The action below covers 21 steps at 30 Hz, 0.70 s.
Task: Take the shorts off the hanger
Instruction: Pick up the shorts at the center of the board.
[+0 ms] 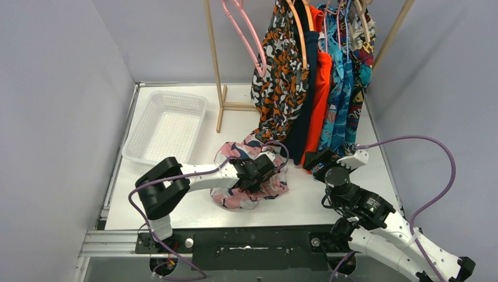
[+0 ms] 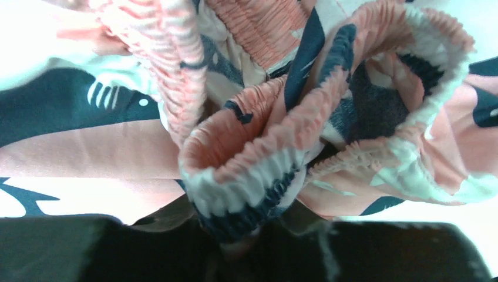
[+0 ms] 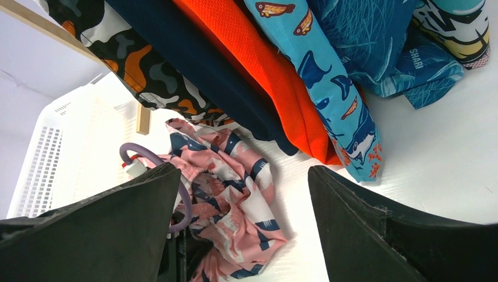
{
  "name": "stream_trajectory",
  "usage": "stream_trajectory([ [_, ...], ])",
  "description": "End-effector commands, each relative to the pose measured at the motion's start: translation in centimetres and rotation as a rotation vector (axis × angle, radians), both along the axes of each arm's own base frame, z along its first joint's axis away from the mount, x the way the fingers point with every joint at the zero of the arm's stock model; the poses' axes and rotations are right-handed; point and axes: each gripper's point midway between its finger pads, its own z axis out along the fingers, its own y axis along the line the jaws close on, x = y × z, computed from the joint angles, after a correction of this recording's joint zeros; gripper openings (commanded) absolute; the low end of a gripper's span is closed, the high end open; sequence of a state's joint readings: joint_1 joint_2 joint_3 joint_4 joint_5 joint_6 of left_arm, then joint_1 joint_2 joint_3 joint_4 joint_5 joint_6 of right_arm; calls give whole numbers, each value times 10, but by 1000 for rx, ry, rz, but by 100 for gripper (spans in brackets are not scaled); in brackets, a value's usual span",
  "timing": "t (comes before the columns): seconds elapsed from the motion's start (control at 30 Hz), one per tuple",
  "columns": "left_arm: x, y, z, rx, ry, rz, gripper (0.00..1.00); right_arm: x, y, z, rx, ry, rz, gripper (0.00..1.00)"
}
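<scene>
The pink shorts (image 1: 271,187) with navy-white print lie crumpled on the white table, off the hanger. My left gripper (image 1: 261,170) lies on the heap, and in the left wrist view it (image 2: 246,232) is shut on a bunched fold of their elastic waistband (image 2: 258,153). An empty pink hanger (image 1: 246,35) hangs on the rack. Beside it hang black orange-white shorts (image 1: 282,76), navy shorts (image 1: 308,88), orange-red shorts (image 1: 321,94), teal-blue shorts (image 1: 340,100) and comic-print shorts (image 1: 359,76). My right gripper (image 1: 320,160) stands open and empty just below their hems, with the pink shorts (image 3: 235,194) ahead of it (image 3: 244,170).
A white perforated basket (image 1: 167,126) stands at the table's left side. The wooden rack's post and foot (image 1: 222,106) stand behind the pink heap. Grey walls close both sides. A purple cable (image 1: 276,144) loops over the left wrist.
</scene>
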State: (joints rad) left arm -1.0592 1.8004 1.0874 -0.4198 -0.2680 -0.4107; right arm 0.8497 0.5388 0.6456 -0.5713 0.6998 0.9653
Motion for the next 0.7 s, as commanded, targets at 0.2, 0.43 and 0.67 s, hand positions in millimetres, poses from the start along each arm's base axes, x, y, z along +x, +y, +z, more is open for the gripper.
stream_trajectory([
  [0.2,8,27,36,15,-112,71,0,2,-10,8,33,-28,-66,82],
  [0.43,18,27,93,-120,-220,66,0,0,-14,6,54,-32,-83,82],
  [0.67,20,35,114,-112,-253,64,0,0,-14,5,55,-23,-87,82],
])
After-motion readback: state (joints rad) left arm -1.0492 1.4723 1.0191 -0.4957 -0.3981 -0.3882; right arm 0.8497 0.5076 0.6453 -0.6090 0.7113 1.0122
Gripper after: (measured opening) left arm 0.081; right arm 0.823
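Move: The pink shorts' waistband lies right at the left fingertips, a fold of it between the half-shut fingers; the bunched shorts' middle is about 2 cm ahead and 2 cm left, level with them. The white basket's middle stands some 35 cm left and 22 cm ahead; the rack's wooden foot roughly 15 cm left and 25 cm ahead. From the right gripper the shorts lie about 19 cm left, 1 cm ahead and 20 cm below. Shut the left fingers the rest of the way so they pinch the fold of waistband between them, then ease the left gripper about 3 cm to its left as it starts to rise. Keep the grip and carry the waistband some 9 cm straight up off the table, letting the fingertips swing about 10 degrees forward. ##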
